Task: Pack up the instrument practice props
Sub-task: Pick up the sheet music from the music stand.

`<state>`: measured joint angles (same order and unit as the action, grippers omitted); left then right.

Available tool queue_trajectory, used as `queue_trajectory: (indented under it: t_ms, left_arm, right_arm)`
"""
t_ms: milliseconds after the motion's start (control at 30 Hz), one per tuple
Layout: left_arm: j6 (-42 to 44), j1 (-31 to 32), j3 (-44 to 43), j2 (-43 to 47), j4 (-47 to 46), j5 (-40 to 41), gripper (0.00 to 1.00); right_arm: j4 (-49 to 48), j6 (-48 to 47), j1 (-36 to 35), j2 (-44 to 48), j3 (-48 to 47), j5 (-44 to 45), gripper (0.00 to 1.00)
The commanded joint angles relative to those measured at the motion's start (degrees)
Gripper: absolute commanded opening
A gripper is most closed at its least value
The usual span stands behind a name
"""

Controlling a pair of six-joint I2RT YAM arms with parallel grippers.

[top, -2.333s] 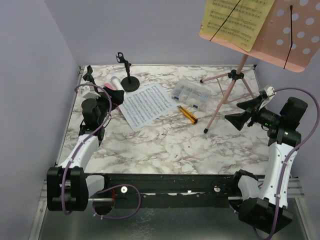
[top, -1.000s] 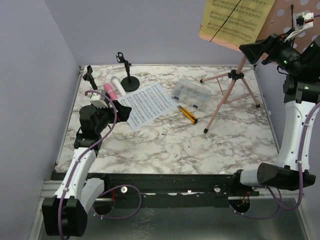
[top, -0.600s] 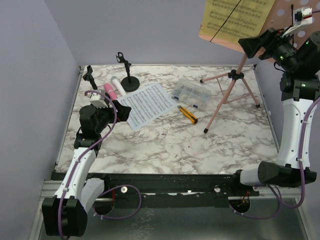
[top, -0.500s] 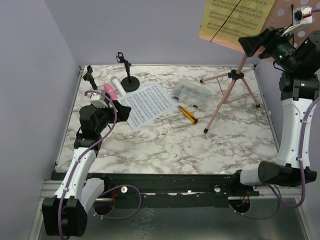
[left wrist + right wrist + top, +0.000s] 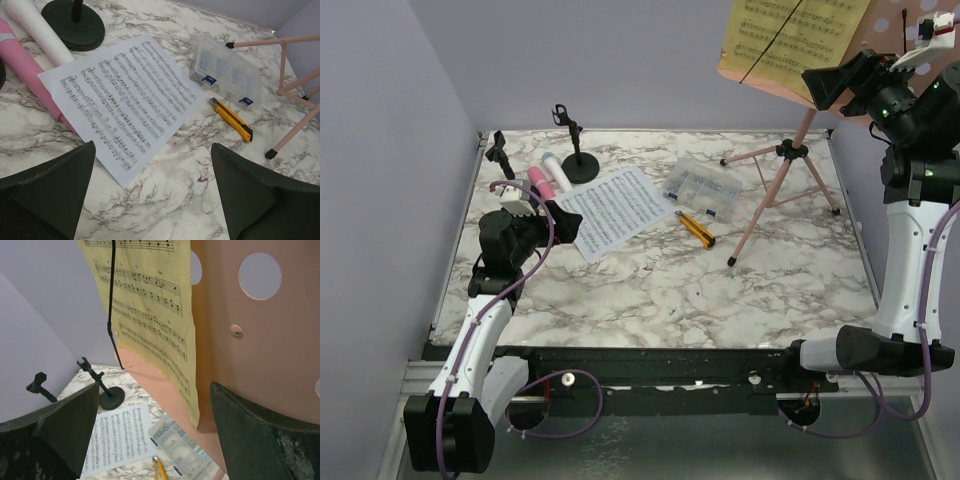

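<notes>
The pink perforated music rack [image 5: 910, 70] stands on its tripod at the back right, with a yellow sheet-music page [image 5: 790, 40] clipped on it. My right gripper [image 5: 825, 85] is raised beside the rack's desk, open, with the yellow page [image 5: 150, 305] and pink panel [image 5: 250, 340] just ahead of it. A white sheet-music page [image 5: 615, 210] lies on the table. My left gripper [image 5: 563, 217] hovers open at its near-left edge, holding nothing. A pink microphone [image 5: 540, 185] and a white microphone [image 5: 553, 165] lie beside two black mic holders [image 5: 578, 160] [image 5: 500, 152].
A clear compartment box [image 5: 702, 186] and a yellow-and-black utility knife [image 5: 696, 228] lie between the white page and the tripod legs [image 5: 760, 210]. Walls close in the table on the left, back and right.
The right arm rose from well above the table to the rack's desk, then edged slightly right and up. Its jaws stayed open. The left arm pulled back a little early on and has since held still.
</notes>
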<state>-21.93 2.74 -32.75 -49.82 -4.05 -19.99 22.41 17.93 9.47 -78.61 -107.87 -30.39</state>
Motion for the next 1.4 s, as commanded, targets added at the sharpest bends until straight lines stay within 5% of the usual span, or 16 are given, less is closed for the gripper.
queue_trajectory:
  t_ms: [0, 267, 700, 933, 1167, 1367]
  left_arm:
    - [0.64, 0.23, 0.0, 0.43, 0.31, 1.0, 0.99]
    - [0.76, 0.21, -0.04, 0.53, 0.44, 1.13, 0.99]
    - [1.19, 0.18, -0.17, 0.6, 0.55, 1.6, 0.99]
    - [1.54, 0.23, -0.26, 0.5, 0.85, 2.05, 0.99]
    - [1.63, 0.21, -0.21, 0.35, 1.04, 2.18, 0.99]
    - [1.54, 0.16, -0.32, 0.33, 1.05, 1.97, 0.99]
  right_arm:
    - [0.72, 2.34, 0.07, 0.48, 1.57, 2.9, 0.95]
    - [-1.89, 2.46, 0.02, -2.1, 0.58, 1.66, 0.94]
    - [-5.44, 3.07, -1.61, -8.2, -5.35, -0.77, 0.67]
    - [-5.63, 0.6, -3.66, -10.46, -7.99, 1.31, 0.44]
    - [-2.96, -3.81, -3.7, -10.59, -11.74, 5.51, 0.01]
    - [1.27, -10.2, -3.7, -7.57, -12.12, 7.25, 0.0]
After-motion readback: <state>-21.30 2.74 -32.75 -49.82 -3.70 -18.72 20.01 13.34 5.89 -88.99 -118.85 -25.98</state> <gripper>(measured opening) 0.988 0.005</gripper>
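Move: Ahead of the right hand, the yellow sheet music has its middle about 13 cm out, 8 cm left and 6 cm higher; its free right edge points in between the open fingers. The black clip arm crosses the sheet some 15 cm ahead and 11 cm left, while the music stand's pink plate is centred roughly 15 cm ahead and 4 cm right, both a little higher. From the left hand, the sheet is about 20 cm ahead, 46 cm right and 38 cm up. Reaching forward about 5 cm with open fingers straddling the yellow sheet's right edge, one in front and one between paper and plate, the right hand closes fully and pinches that edge. Late in the reach it swings some 2 cm left, then comes back right and, with the fingers shut, rises about 2 cm and eases slightly back, tipping up a little. ##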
